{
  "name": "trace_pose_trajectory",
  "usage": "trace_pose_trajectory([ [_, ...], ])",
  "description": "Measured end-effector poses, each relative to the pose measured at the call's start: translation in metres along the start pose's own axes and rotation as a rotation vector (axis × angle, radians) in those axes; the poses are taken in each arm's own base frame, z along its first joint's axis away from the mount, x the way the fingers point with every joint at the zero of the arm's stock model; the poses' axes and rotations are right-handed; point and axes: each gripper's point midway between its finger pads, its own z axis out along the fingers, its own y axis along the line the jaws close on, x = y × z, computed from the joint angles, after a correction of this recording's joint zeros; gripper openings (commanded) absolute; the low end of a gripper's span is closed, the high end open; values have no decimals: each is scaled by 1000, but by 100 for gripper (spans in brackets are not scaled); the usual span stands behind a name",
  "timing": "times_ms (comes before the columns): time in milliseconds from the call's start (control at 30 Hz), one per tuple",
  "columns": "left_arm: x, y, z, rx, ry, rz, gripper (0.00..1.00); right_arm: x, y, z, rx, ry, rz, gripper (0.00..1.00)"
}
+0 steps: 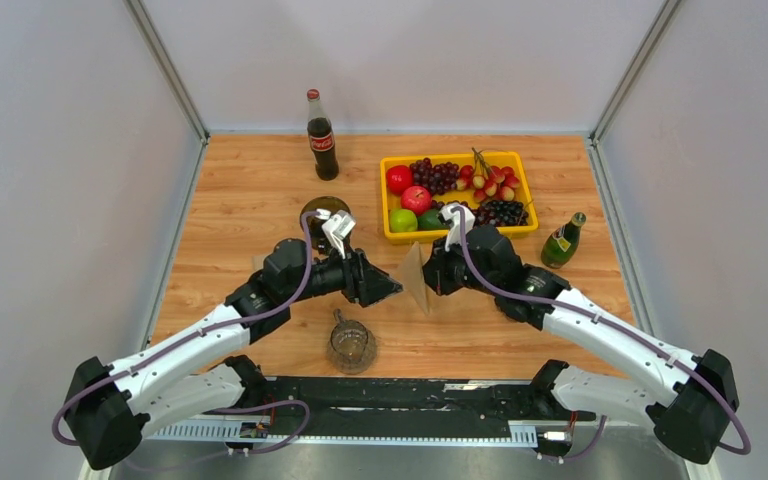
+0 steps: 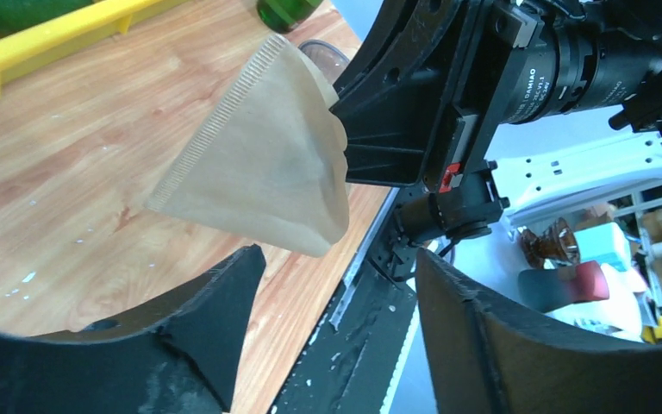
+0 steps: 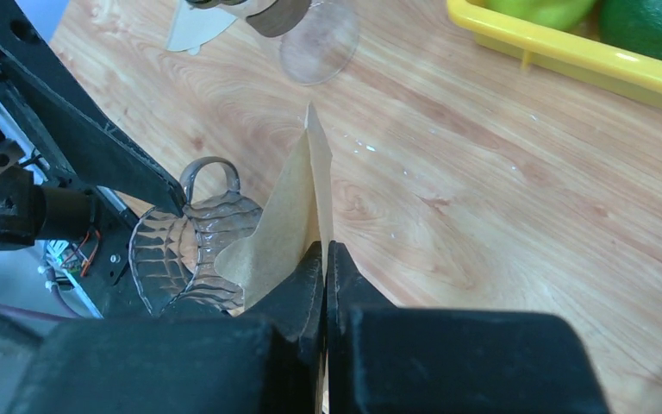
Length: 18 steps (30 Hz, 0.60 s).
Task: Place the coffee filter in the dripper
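Note:
The coffee filter (image 1: pixel 415 278), a tan paper cone pressed flat, hangs edge-up above the table between the two arms. My right gripper (image 3: pixel 325 254) is shut on its corner, and the paper (image 3: pixel 297 211) rises from between the fingertips. In the left wrist view the filter (image 2: pixel 259 164) hangs just beyond my left gripper (image 2: pixel 336 276), which is open with nothing between its fingers and does not touch the paper. The dripper (image 1: pixel 350 345), clear ribbed glass with a handle, stands on the table near the front edge, below and left of the filter (image 3: pixel 185 250).
A yellow tray (image 1: pixel 450 155) of fruit sits at the back right. A cola bottle (image 1: pixel 321 135) stands at the back centre and a green bottle (image 1: pixel 563 240) right of the tray. A dark round object (image 1: pixel 320 208) lies behind my left gripper (image 1: pixel 393 290).

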Motion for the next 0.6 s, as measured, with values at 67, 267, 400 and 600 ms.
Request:
trace_pose_trajectory([
  [67,1,-1,2,7,9,-6,95,-3,-4,-1,32,4,8,0],
  [267,1,-1,12,15,38,-26,100,-3,-16,1,131,30,79,0],
  [400,4,-1,21,9,59,-30,100,-3,-16,2,161,50,149,0],
  [600,8,2,38,-74,90,0,100,-9,-10,8,172,60,232,0],
])
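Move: The coffee filter hangs from the right hand's shut fingers, its middle about 3 cm left of that hand, level fore and aft, and 1 cm lower. From the left hand it lies some 5 cm right, 2 cm ahead and 4 cm below. The dripper stands about 15 cm left of the left hand, 15 cm ahead and 8 cm lower; the glass mug is roughly 10 cm left, 9 cm back and 17 cm down. Still pinching the filter by its edge, the right hand shifts about 1.5 cm forward, drifting right and then back left, while its wrist turns some 15 degrees clockwise and tips down. The left hand opens its half-open fingers fully and reaches about 3.5 cm right towards the filter's free side, sinking slightly; whether it touches the paper can't be seen. ##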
